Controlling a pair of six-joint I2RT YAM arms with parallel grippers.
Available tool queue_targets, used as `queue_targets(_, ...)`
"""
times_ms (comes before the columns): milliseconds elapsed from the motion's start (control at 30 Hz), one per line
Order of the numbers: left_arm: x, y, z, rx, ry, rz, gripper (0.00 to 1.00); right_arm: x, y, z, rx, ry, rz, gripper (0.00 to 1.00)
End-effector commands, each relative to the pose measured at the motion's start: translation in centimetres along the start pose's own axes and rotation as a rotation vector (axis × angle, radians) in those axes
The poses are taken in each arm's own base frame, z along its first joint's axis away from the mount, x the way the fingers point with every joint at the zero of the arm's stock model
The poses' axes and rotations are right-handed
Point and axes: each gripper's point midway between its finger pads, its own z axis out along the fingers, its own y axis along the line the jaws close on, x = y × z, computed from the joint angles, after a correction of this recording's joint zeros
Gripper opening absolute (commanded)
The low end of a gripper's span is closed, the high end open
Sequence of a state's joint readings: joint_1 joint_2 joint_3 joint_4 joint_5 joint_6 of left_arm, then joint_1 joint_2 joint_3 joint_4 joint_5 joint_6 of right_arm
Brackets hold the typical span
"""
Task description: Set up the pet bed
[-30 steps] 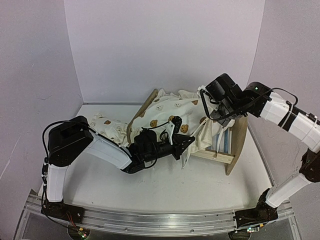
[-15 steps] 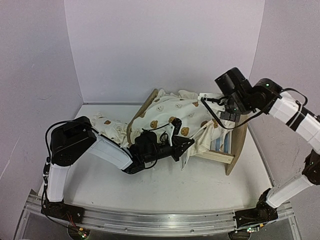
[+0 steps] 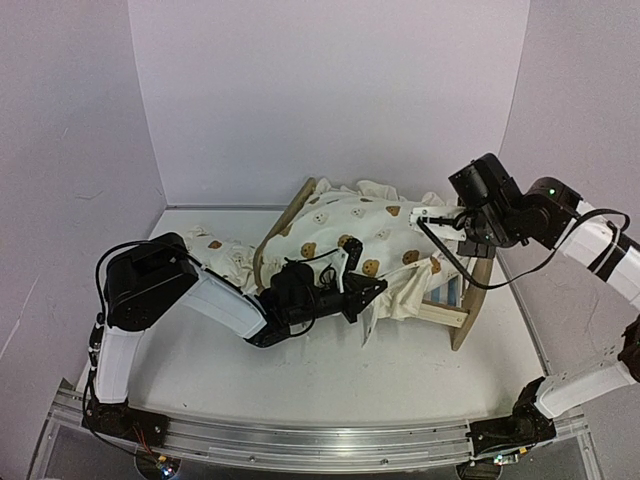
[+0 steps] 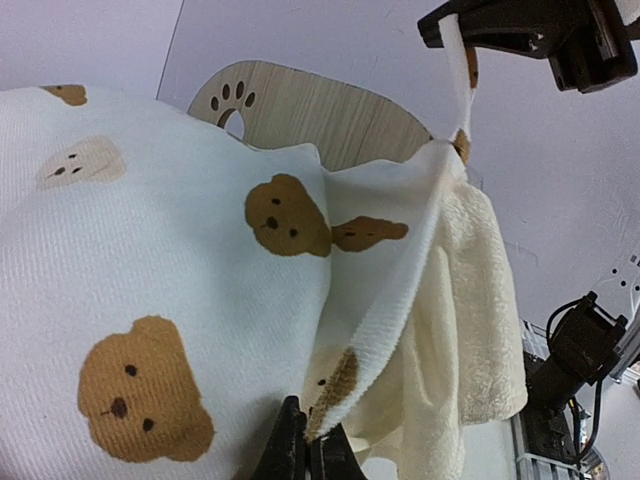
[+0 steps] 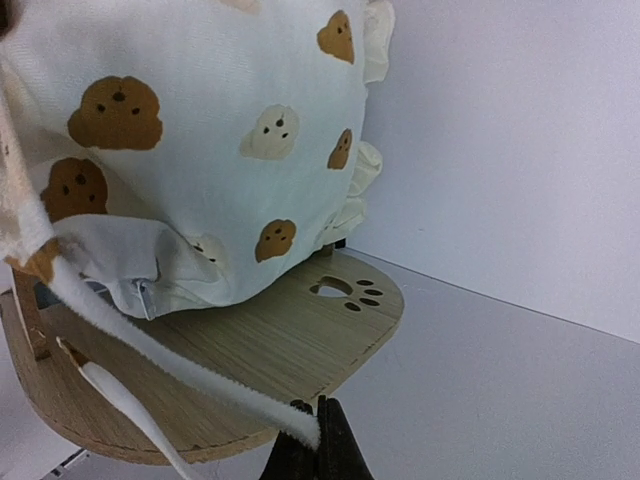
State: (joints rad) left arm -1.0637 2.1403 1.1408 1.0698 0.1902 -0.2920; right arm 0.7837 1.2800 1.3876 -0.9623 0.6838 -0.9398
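Observation:
The pet bed (image 3: 474,285) stands at the middle right of the table, a light-wood frame with a strip of its striped base (image 3: 449,291) showing. A cream bear-print cushion (image 3: 350,228) is draped over it. My left gripper (image 3: 377,289) is shut on the cushion's near edge (image 4: 345,385), fingertips pinched at the hem (image 4: 308,442). My right gripper (image 3: 424,217) is shut on a white tie (image 5: 170,362) of the cushion, held taut above the bed's right end. A wooden end board with a paw-print cutout (image 5: 300,330) lies under the cushion (image 5: 200,120); such a board (image 4: 320,112) also shows behind the cushion in the left wrist view.
A small bear-print pillow (image 3: 214,256) lies on the table left of the bed, behind my left arm. Walls close in at the back and on both sides. A second loose tie (image 5: 120,400) hangs below the held one.
My right gripper has moved right and slightly down, drawing the tie and the cushion's corner further over the bed's right end. The left gripper has stayed put on the hem.

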Motion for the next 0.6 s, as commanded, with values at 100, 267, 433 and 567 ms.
queue_targets(100,0.0,0.5,-0.1,0.005,0.004,-0.016,0.0,0.1,3.2,2.4,-0.035,0.025,0.073,0.0)
queue_targets(267,-0.2,0.4,-0.1,0.005,0.0,-0.012,0.0,1.1,4.2,2.6,-0.04,0.052,0.082,0.0)
queue_targets(433,-0.8,0.1,-0.1,0.018,-0.009,-0.004,0.0,0.5,6.0,2.8,-0.107,0.007,0.171,0.0)
queue_targets(567,-1.6,-0.2,-0.2,0.025,-0.021,-0.003,0.0,0.6,8.1,4.7,-0.132,0.084,0.409,0.0)
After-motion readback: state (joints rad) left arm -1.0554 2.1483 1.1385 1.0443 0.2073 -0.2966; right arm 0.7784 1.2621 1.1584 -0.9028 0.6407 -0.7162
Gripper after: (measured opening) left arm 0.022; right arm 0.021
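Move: The front-right corner of the bed frame, where the front rail meets the paw-print headboard, lies about 5 cm back from my right hand, 2 cm to its right and 18 cm below. The cover's loose corner hangs some 3 cm back, 4 cm left and 7 cm down; the headboard's middle is about 3 cm ahead, 5 cm right and 16 cm lower. From my left hand that frame corner is some 16 cm right, 2 cm back and 8 cm down. Still pinching the end of the cover's strap, my right hand drops about 7.5 cm, quickly at first and then easing, down beside the headboard towards the frame's front-right corner, with the wrist turning some 10 degrees. My left fingers keep their pinch on the cover's front edge and settle about a centimetre lower. ##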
